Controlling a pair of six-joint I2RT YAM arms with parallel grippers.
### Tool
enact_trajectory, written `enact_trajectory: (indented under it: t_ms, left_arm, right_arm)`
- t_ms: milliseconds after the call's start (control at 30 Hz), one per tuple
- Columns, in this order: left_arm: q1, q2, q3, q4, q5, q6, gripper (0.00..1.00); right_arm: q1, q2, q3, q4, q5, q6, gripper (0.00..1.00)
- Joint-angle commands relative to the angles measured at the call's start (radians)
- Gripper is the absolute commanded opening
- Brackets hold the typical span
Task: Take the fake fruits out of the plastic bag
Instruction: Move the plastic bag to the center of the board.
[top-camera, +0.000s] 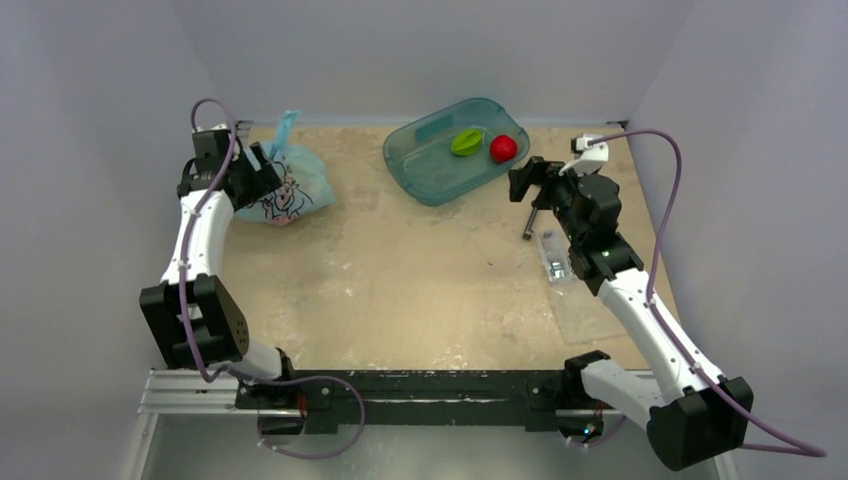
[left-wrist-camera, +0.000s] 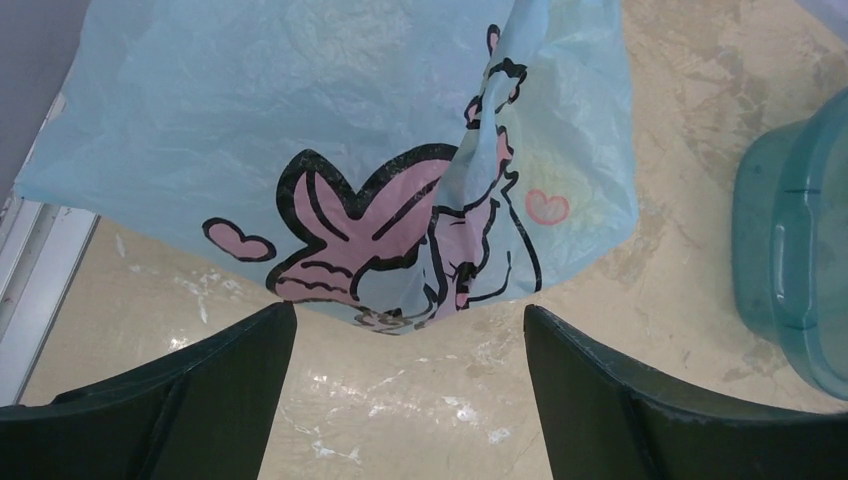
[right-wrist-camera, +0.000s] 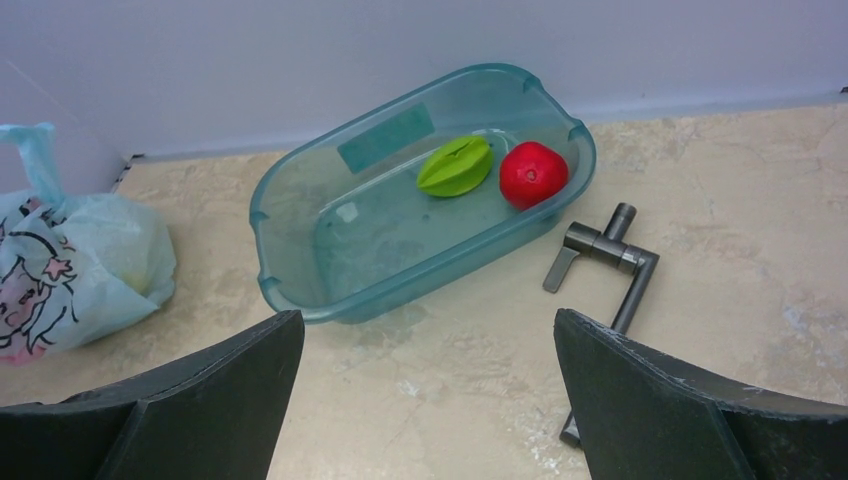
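Note:
The light-blue plastic bag (top-camera: 285, 187) with a pink cartoon print lies at the far left of the table. It fills the top of the left wrist view (left-wrist-camera: 350, 150) and shows at the left edge of the right wrist view (right-wrist-camera: 70, 270). The banana and the maroon fruit are hidden; a faint yellow tint shows through the bag. My left gripper (top-camera: 262, 172) is open and empty, just at the bag's near edge (left-wrist-camera: 410, 320). My right gripper (top-camera: 522, 182) is open and empty, just beside the teal tub's right end, above the table (right-wrist-camera: 430, 330).
A teal plastic tub (top-camera: 430, 170) at the back holds a green ridged fruit (top-camera: 466, 142) and a bright red round fruit (top-camera: 503, 148). A grey metal handle (right-wrist-camera: 610, 265) and a clear packet of metal parts (top-camera: 555, 258) lie by my right arm. Walls enclose the table.

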Motion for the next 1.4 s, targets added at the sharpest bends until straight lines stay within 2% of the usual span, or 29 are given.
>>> enact_trajectory:
  t_ms: [0, 133, 267, 467, 567, 733, 867, 1067, 1367]
  left_arm:
    - [0.007, 0.079, 0.093, -0.075, -0.015, -0.011, 0.82]
    - [0.008, 0.164, 0.162, -0.148, -0.029, -0.013, 0.71]
    - [0.006, 0.225, 0.219, -0.219, -0.001, 0.004, 0.55]
    - [0.005, 0.240, 0.235, -0.241, 0.072, 0.031, 0.24]
    - [-0.005, 0.247, 0.267, -0.279, 0.111, 0.051, 0.13]
    - [-0.049, 0.214, 0.263, -0.306, 0.174, 0.087, 0.00]
    - [-0.097, 0.159, 0.235, -0.305, 0.255, 0.142, 0.00]
    - [-0.203, 0.074, 0.217, -0.346, 0.253, 0.222, 0.00]
    - [-0.347, -0.039, 0.159, -0.300, 0.516, 0.346, 0.00]
  right_arm:
    - [-0.002, 0.000, -0.008, 0.045, -0.023, 0.006, 0.99]
    - [-0.001, 0.000, -0.011, 0.044, -0.024, 0.010, 0.99]
    - [-0.001, 0.004, -0.013, 0.044, -0.025, 0.012, 0.99]
    - [-0.002, 0.015, -0.013, 0.044, -0.035, 0.017, 0.99]
    - [-0.002, 0.031, -0.011, 0.041, -0.049, 0.019, 0.99]
    - [-0.001, 0.075, 0.002, 0.037, -0.098, 0.020, 0.99]
    - [-0.001, 0.119, 0.007, 0.044, -0.183, 0.018, 0.99]
    - [-0.001, 0.178, 0.040, 0.016, -0.242, 0.014, 0.99]
    - [0.003, 0.224, 0.066, -0.004, -0.292, 0.006, 0.99]
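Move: The plastic bag lies just below and in front of the open left gripper, its middle some 8 cm ahead, dead in line sideways and about 11 cm down. The teal container's middle is roughly 43 cm to the right and 18 cm ahead, and the board's centre about 37 cm right and 3 cm back. For the right gripper, the bag sits some 55 cm to the left, 14 cm ahead and 22 cm lower. Lower the left gripper about 5 cm onto the near, printed side of the plastic bag, tipping the fingers further down, and shut them on a fold of the film. Then haul the bag some 16 cm right towards the board's centre, rising about 8 cm, easing back 5 cm and swinging the wrist about 40 degrees clockwise. Meanwhile bring the right gripper, still open, down 8 cm and left 5 cm, tipping down. ##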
